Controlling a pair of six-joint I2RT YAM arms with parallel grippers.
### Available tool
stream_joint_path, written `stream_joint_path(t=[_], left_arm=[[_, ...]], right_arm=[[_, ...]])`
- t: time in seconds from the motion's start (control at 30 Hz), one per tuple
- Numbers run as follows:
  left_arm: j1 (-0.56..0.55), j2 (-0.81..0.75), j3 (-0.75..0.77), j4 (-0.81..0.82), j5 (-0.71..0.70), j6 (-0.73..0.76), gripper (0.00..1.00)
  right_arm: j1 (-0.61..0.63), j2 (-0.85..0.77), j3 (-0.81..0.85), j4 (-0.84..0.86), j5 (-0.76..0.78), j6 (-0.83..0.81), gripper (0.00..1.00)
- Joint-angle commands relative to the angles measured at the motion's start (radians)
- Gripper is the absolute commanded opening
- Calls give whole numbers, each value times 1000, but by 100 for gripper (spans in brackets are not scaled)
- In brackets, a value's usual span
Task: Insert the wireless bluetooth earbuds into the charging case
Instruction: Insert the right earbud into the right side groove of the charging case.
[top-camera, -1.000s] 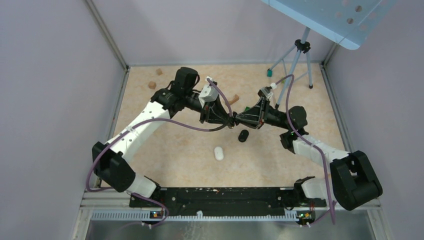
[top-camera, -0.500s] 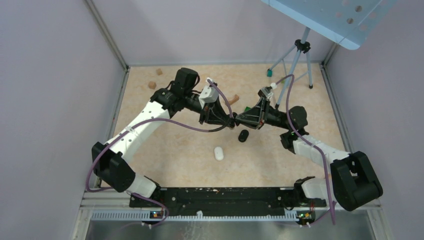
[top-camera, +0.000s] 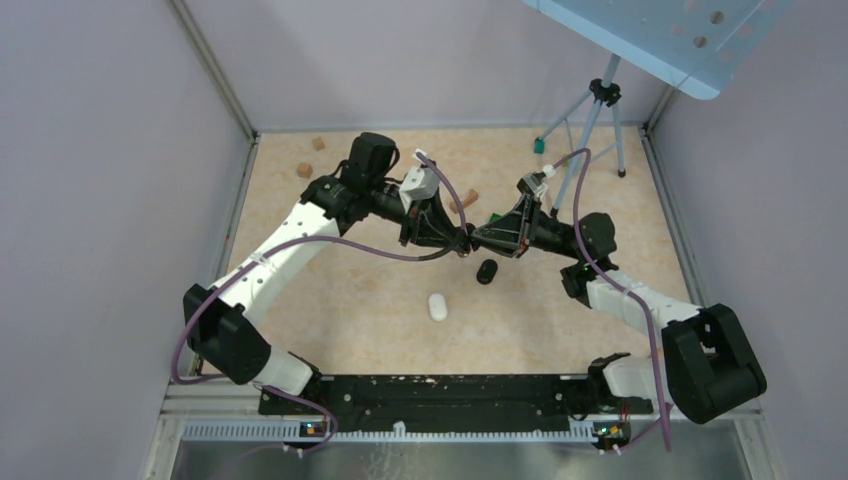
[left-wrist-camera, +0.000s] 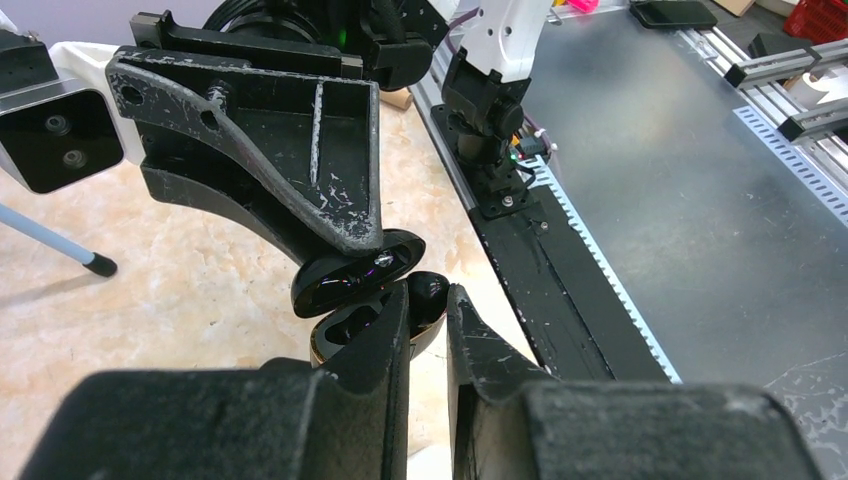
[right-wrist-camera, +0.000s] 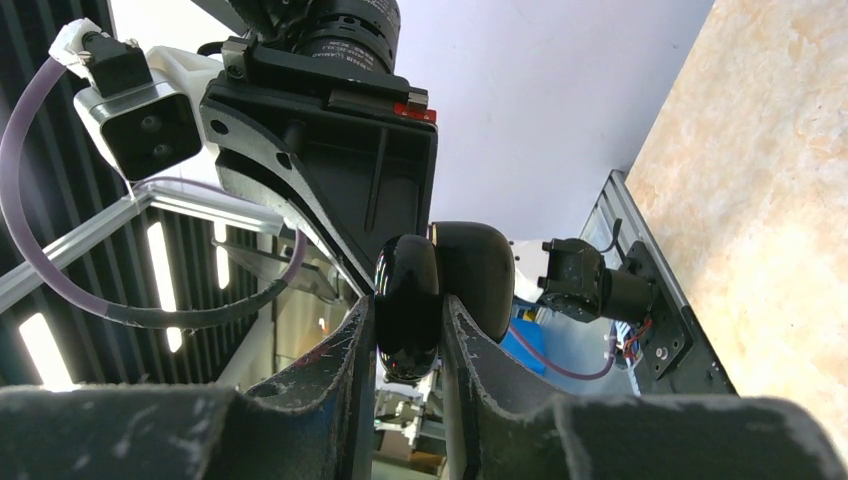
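Note:
My right gripper (right-wrist-camera: 408, 325) is shut on the glossy black lid of the open charging case (right-wrist-camera: 405, 300), held in the air over the middle of the table. In the left wrist view the lid (left-wrist-camera: 355, 280) stands up from the case's hollow base (left-wrist-camera: 345, 328). My left gripper (left-wrist-camera: 428, 300) is shut on the rim of the base. In the top view the two grippers meet nose to nose, left gripper (top-camera: 462, 242) against right gripper (top-camera: 476, 240).
A small black object (top-camera: 486, 271) and a white oval object (top-camera: 437, 306) lie on the table below the grippers. Brown blocks (top-camera: 304, 170) lie at the back left, a tripod (top-camera: 590, 120) stands at the back right. The black rail (top-camera: 440, 390) runs along the near edge.
The left wrist has turned slightly. Both grips and the meeting point of the grippers are the same.

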Motion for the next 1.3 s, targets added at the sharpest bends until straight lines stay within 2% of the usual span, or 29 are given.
stream_joint_path(t=[0.0, 0.23, 0.6, 0.8, 0.97, 1.1, 1.17, 1.27], left_arm=[[-7, -6, 31, 44, 28, -33, 20], [-8, -1, 37, 47, 33, -41, 40], [-8, -36, 20, 159, -44, -134, 44], [-7, -84, 4, 199, -116, -194, 64], [-6, -165, -29, 185, -216, -208, 78], [-6, -248, -51, 174, -305, -254, 84], [-5, -280, -68, 197, -392, -324, 85], [-6, -299, -81, 238, -533, -485, 78]], right_arm=[[7, -36, 27, 51, 15, -12, 0], [8, -30, 18, 61, 13, -13, 0], [7, -33, 10, 68, 13, -10, 0], [8, -36, 2, 70, 16, -11, 0], [7, -41, -3, 33, 23, -32, 0], [8, -56, 1, -54, 55, -90, 0], [8, -65, 5, -100, 73, -118, 0], [9, -77, -4, -157, 119, -141, 0]])
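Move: At the left hand's closed fingertips sits the right earbud, already at its groove. The open charging case's middle is about 2 cm ahead of this hand, 1 cm to its right and 2 cm below. The white oval box lies on the table some 4 cm ahead, 4 cm left and 30 cm below; the black oval box is about 12 cm ahead, 6 cm right and equally low. From the right hand, which grips the lid, the case's middle is level ahead, 2 cm left and 2 cm below. Opening its fingers from nearly shut to almost wide, the left hand lets go of the right earbud at its groove, first edging about 1 cm forward, then rising some 6 cm and drawing 2–3 cm left, away from the case, as it turns roughly 20 degrees counter-clockwise. The right hand keeps its grip on the lid and holds the case nearly still. ##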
